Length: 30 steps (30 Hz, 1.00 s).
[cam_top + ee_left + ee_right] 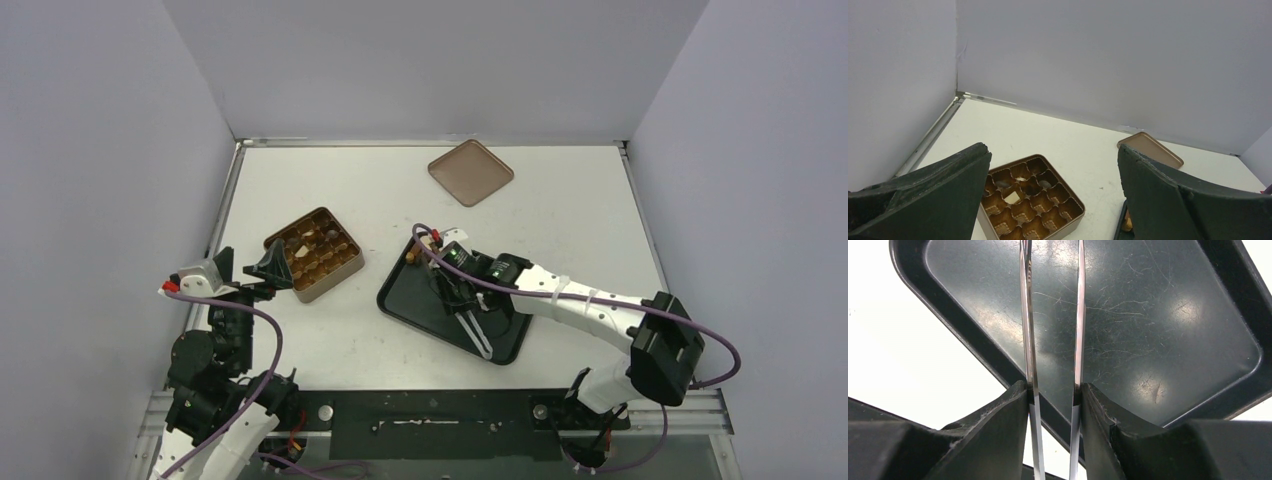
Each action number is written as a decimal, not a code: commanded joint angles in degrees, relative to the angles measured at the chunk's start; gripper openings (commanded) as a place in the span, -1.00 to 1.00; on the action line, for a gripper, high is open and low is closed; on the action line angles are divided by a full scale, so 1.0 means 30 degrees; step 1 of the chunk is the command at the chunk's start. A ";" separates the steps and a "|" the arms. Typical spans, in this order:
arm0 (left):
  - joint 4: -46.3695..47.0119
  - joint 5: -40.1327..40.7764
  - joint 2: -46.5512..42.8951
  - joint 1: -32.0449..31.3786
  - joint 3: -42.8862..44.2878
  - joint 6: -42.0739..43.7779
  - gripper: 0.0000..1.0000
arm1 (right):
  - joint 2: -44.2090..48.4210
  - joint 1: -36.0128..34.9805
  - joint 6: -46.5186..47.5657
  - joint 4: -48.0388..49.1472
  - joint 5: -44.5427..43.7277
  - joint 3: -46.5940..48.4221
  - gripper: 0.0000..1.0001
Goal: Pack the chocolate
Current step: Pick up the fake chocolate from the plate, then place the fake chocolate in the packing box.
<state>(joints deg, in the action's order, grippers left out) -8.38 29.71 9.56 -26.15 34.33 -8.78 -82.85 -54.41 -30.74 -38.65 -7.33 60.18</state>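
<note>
Chocolate pieces sit in the cups of the gold-brown tin, a cream-white one and two dark ones. More chocolate lies at the far corner of the black tray, and one tan piece shows at the tray's edge. My left gripper hangs open just left of the tin, jaws wide apart. My right gripper is over the tray, shut on metal tongs. The two arms of the tongs run on past the gripper over the tray floor.
The flat brown lid lies at the back of the table, right of centre, and shows behind my left gripper's right finger. Grey walls close in the table on three sides.
</note>
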 commanded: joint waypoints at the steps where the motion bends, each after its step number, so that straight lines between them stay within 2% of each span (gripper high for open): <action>1: 0.0573 -0.0229 0.0172 0.0100 0.0114 -0.0092 0.95 | 0.0553 -0.0144 0.0227 0.1151 0.0264 0.0633 -0.75; 10: 0.0523 -0.0006 -0.0041 0.0104 0.0128 -0.0037 0.95 | -0.1649 -0.0210 0.1086 0.3009 0.1385 0.3958 -0.74; 20: 0.0446 0.0146 -0.0409 0.0104 0.0144 -0.0063 0.95 | -0.4874 -0.0232 0.1202 0.4739 0.4335 0.7192 -0.71; 30: 0.0421 0.0294 -0.0627 0.0075 0.0143 -0.0026 0.95 | -0.8055 -0.0232 0.1121 0.5154 0.5640 1.0028 -0.66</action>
<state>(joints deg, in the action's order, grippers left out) -8.47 29.98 8.38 -26.15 34.33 -8.78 -105.56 -54.83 -27.66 -26.94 7.46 85.27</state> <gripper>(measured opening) 0.974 0.386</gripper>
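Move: The chocolate box, where the tongs in the right hand are being taken, has its middle roughly 35 cm to that hand's left and 22 cm ahead, about 11 cm lower. The remaining chocolates lie some 24 cm ahead of the right hand and 7 cm left, 12 cm down. The dark tray holding them is centred about 11 cm ahead and 3 cm right. From the idle left hand the box is some 23 cm ahead, 5 cm right and 34 cm below. Leftward and somewhat forward, the right hand sweeps about 15 cm from over the tray towards the chocolate box, picking up speed after a slow start. It rises some 5 cm on the way, then begins to sink, while the wrist rolls its left side up and turns a little counter-clockwise, some 20 degrees in all. The fingers keep their grip on the tongs, a chocolate seemingly still pinched in the tips. ##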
